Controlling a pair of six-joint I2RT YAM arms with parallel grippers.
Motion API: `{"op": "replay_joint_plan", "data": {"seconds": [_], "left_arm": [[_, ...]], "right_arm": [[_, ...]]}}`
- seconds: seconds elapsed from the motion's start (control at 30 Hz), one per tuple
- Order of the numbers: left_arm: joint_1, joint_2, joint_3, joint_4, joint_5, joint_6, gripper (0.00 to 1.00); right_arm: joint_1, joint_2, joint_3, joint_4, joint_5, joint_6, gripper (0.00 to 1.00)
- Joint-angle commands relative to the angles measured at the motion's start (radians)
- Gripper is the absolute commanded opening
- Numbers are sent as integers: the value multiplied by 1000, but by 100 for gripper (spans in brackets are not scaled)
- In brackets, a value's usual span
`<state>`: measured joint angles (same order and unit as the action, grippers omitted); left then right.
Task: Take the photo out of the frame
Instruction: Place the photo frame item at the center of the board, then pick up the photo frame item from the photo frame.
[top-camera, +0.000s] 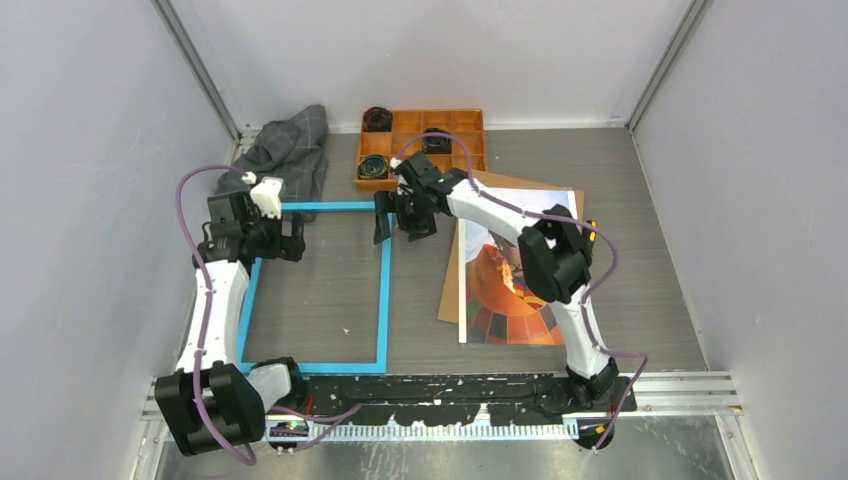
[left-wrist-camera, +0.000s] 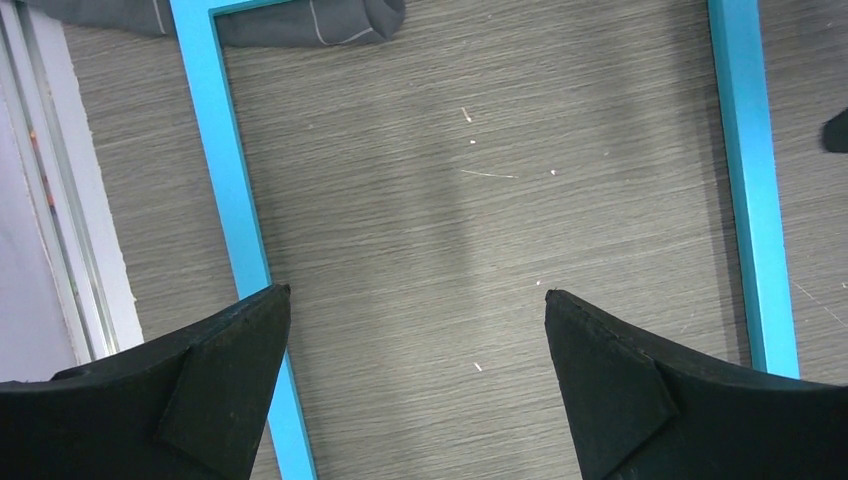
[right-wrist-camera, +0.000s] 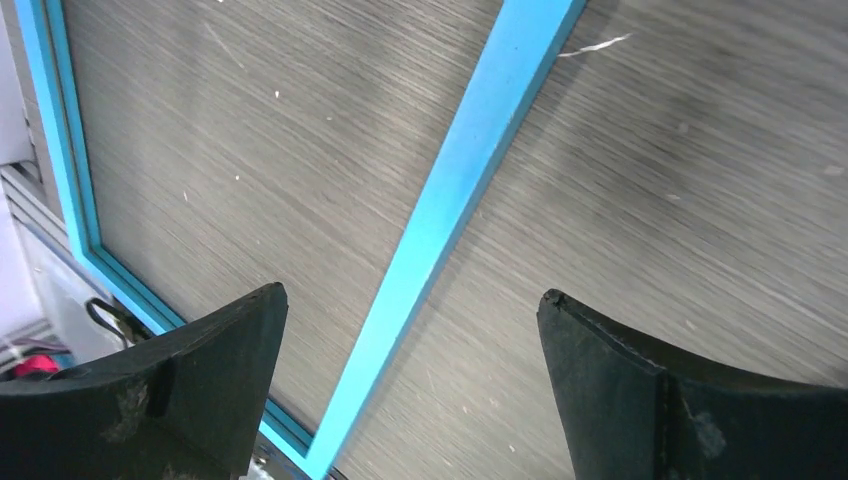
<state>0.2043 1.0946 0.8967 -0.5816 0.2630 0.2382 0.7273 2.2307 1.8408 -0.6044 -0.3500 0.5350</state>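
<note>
The bright blue frame (top-camera: 385, 300) lies flat and empty on the table's left half, with bare table showing inside it. To its right lies the photo (top-camera: 515, 285), an orange checkered balloon print, resting on a brown backing board (top-camera: 450, 295). My left gripper (top-camera: 291, 240) hovers open over the frame's far left part. In the left wrist view this gripper (left-wrist-camera: 417, 295) holds nothing, and the frame's left rail (left-wrist-camera: 225, 170) passes under one finger. My right gripper (top-camera: 395, 228) stands open above the frame's far right rail. The rail (right-wrist-camera: 455, 190) runs between the jaws of that gripper (right-wrist-camera: 412, 295), untouched.
An orange compartment tray (top-camera: 420, 112) with dark round parts stands at the back centre. A crumpled grey cloth (top-camera: 290, 150) lies at the back left, overlapping the frame's far corner (left-wrist-camera: 310, 20). White walls close in three sides.
</note>
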Motion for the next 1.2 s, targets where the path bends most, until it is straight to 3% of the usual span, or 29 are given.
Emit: {"op": "replay_joint_plan", "data": {"seconds": [0.0, 0.23, 0.37, 0.5, 0.67, 0.9, 1.17], "left_arm": [[8, -44, 36, -10, 89, -7, 100], [-42, -40, 131, -40, 278, -6, 100], [-188, 62, 238, -34, 248, -30, 100], [-358, 210, 345, 4, 223, -82, 100], [-512, 449, 517, 21, 227, -157, 100], [-602, 786, 815, 45, 310, -356, 100], [-670, 1012, 993, 82, 233, -475, 100]], "right_arm": [[5, -215, -61, -43, 143, -234, 100], [3, -485, -239, -59, 313, -543, 100], [-51, -657, -388, -9, 388, -654, 100], [-240, -786, -448, -40, 159, -656, 100], [-538, -832, -438, -139, -175, -636, 100], [-809, -853, -497, -124, -318, -630, 100], [-998, -789, -530, -95, -393, -571, 100]]}}
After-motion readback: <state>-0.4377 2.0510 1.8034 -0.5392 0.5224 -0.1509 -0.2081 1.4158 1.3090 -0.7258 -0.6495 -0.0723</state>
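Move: The photo, lying on the brown board, has its middle about 51 cm right of the left hand, 3 cm back and 12 cm below; from the right hand it is some 28 cm right, 7 cm back and 4 cm below. From the right hand, the blue frame's middle is about 20 cm left and 12 cm back, the orange tray 21 cm ahead and 4 cm right, and the screwdriver 43 cm right, straight level. Both open hands swing right, the left some 30 cm and forward towards the photo, the right climbing over it. ##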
